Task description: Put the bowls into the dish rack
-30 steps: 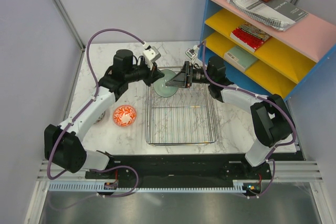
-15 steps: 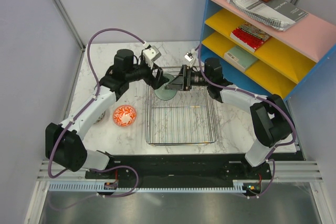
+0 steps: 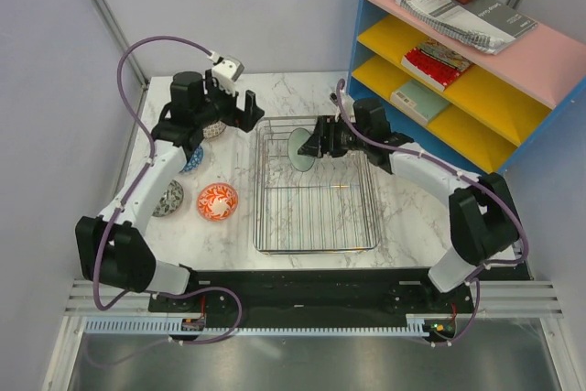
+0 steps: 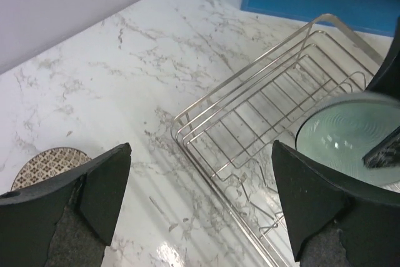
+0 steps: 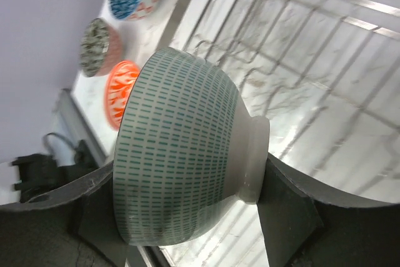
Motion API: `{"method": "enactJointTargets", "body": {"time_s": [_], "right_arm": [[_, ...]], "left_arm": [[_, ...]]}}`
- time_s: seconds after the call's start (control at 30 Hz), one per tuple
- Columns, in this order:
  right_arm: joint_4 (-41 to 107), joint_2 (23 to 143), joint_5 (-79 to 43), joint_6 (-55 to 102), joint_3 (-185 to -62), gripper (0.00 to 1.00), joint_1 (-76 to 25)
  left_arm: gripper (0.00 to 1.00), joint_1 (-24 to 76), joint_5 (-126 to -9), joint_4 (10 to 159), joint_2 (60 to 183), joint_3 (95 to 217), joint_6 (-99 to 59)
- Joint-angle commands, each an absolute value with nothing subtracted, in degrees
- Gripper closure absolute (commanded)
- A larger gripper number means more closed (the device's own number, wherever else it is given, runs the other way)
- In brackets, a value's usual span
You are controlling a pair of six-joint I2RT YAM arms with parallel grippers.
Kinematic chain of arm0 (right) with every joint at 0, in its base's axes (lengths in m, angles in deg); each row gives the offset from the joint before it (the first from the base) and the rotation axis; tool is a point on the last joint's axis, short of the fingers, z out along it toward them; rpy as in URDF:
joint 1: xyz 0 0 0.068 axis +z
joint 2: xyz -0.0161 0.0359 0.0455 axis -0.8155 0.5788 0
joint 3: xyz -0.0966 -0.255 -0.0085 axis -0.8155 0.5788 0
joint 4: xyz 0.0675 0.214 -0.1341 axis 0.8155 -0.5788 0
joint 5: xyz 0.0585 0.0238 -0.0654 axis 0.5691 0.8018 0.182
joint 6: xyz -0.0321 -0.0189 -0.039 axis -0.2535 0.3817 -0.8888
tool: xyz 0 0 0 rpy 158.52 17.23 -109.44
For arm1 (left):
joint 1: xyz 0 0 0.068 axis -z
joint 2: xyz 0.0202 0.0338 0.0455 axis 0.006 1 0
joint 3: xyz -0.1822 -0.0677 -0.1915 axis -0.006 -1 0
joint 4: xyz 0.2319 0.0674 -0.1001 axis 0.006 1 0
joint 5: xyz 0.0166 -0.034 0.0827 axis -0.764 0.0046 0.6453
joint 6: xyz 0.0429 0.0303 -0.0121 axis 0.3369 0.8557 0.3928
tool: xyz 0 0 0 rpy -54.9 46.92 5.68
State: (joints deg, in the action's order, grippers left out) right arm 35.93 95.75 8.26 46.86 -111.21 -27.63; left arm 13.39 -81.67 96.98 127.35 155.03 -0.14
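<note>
The pale teal-green bowl is tipped on edge over the far end of the dish rack, and my right gripper is shut on it. In the right wrist view the bowl sits clamped rim to foot in the right gripper. My left gripper stands open and empty over the table, left of the rack's far corner. Its wrist view shows the left gripper wide apart above the marble, with the rack and the teal bowl off to the right.
Left of the rack lie a red-orange bowl, a speckled grey bowl, a blue bowl and a patterned bowl. A blue shelf unit stands at the back right.
My left gripper has opened, let go of the teal bowl and pulled back left, away from the rack. The right gripper keeps hold of the bowl, now turned more on edge.
</note>
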Motion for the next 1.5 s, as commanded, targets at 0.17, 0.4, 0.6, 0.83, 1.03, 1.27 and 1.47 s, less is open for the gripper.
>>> {"method": "enactJointTargets", "body": {"time_s": [0.17, 0.4, 0.6, 0.83, 1.03, 1.27, 1.47], "right_arm": [[19.4, 85.4, -18.3, 19.9, -122.3, 1.0, -27.5], [12.4, 83.5, -33.5, 8.2, -125.0, 1.0, -25.9], [12.4, 83.3, -44.6, 4.8, -122.1, 1.0, -22.1], [12.0, 84.4, -51.2, 7.0, -121.2, 1.0, -19.0], [10.9, 86.7, -53.6, 10.3, -118.5, 1.0, -17.4], [11.4, 86.7, -51.6, 15.7, -117.0, 1.0, -17.2], [11.4, 87.6, -50.5, 17.5, -116.9, 1.0, -16.8]], "left_arm": [[0.0, 9.9, -85.3, 106.7, 122.4, 150.5, 5.9], [0.0, 6.9, -90.9, 110.7, 117.8, 146.2, 12.0], [0.0, 5.3, -93.3, 110.5, 117.7, 143.4, 12.5], [0.0, 3.0, -97.2, 109.6, 117.6, 141.7, 11.8], [0.0, 2.3, -98.3, 109.1, 117.6, 141.2, 11.4], [0.0, 2.1, -98.5, 108.3, 117.3, 140.5, 11.5], [0.0, 2.0, -98.6, 108.1, 117.7, 140.1, 11.6]]}}
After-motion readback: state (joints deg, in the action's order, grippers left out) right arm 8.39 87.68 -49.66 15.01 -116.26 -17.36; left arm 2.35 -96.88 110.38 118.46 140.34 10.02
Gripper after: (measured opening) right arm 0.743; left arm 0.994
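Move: The right hand, already holding the green bowl by itself, is bound for the slots in the right part of the dish rack, about 12 cm to its right, level with it and roughly 8 below; the rack's right rim is some 17 cm right. The orange bowl lies about 15 cm back, 10 left and 19 below the empty left hand; from that same hand, the blue bowl is 5 back and 17 left, the brown bowl 5 ahead and 12 left. Keeping the green bowl pinched across its depth between rim and foot, the right hand carries it some 12 cm right over the rack, arching up about 6 cm and sinking again, while the wrist swings roughly 60 degrees from pointing left to pointing down. The left hand, fingers staying wide open, draws back and down about 8 cm each and 5 cm left towards the orange bowl, tipping further down. ##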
